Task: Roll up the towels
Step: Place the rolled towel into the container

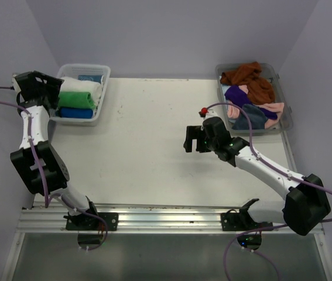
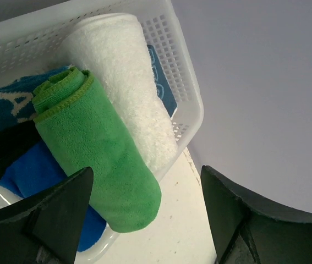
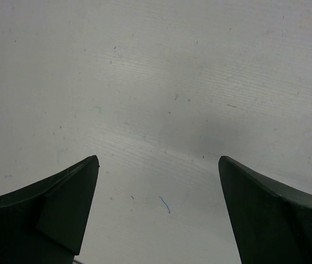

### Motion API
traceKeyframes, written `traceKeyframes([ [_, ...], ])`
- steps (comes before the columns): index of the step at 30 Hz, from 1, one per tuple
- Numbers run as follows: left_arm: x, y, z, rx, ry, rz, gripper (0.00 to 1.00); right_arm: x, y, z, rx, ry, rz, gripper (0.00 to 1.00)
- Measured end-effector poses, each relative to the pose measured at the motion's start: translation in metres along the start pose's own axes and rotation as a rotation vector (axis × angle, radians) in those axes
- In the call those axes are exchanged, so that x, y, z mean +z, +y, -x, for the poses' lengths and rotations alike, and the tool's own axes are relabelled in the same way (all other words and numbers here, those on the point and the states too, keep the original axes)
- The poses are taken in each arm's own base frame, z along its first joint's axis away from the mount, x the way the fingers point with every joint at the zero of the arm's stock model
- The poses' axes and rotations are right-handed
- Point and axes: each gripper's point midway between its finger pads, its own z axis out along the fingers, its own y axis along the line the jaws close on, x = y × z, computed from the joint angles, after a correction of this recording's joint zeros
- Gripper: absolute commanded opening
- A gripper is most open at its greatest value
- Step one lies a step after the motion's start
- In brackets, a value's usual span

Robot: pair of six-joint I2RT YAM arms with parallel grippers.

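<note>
Three rolled towels lie in the white slotted basket (image 1: pixel 103 71) at the back left: white (image 1: pixel 86 88), green (image 1: pixel 76 99) and blue (image 1: pixel 76 112). My left gripper (image 1: pixel 50 96) hovers at the basket's left side, open and empty. Its wrist view looks down on the green roll (image 2: pixel 98 159), the white roll (image 2: pixel 125 82) and the blue one (image 2: pixel 29 170); the left gripper (image 2: pixel 147 170) holds nothing. Loose rust-brown (image 1: pixel 250 76), purple (image 1: pixel 239 95), pink (image 1: pixel 271 108) and slate-grey (image 1: pixel 253 120) towels fill the clear tub (image 1: pixel 287 120) at the back right. My right gripper (image 1: pixel 194 140) (image 3: pixel 158 159) hangs open over bare table.
The white table (image 1: pixel 148 129) lies between the two containers. A metal rail (image 1: pixel 166 218) with the arm bases runs along the near edge. Walls close in on the left, back and right. A small red piece (image 1: pixel 202 111) sits on the right arm's cable.
</note>
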Motion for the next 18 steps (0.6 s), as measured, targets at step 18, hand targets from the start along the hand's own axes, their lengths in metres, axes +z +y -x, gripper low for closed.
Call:
traceKeyframes([
  [18,0.029,-0.025,-0.064,0.075,0.163,-0.121,0.79,-0.004,0.001,0.003,0.002,-0.014,0.007,0.94],
])
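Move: From the left hand, empty and open at the container's left side, the middle of the green rolled towel lies about 7 cm right, 2 cm ahead and some 11 cm below. The white rolled towel is about 7 cm ahead and 8 cm right, the blue rolled towel 3 cm back and 7 cm right, both lower than the hand. From the idle right hand the green towel lies roughly 14 cm ahead and 41 cm to the left. Rightward first and then forward as well, the left hand swings in over the container, slowly at first and then faster, about 6 cm right and 4 cm forward, sinking some 2 cm near the end towards the green towel. The wrist turns about 10 degrees clockwise; the fingers stay wide open, with no touch to be seen. ##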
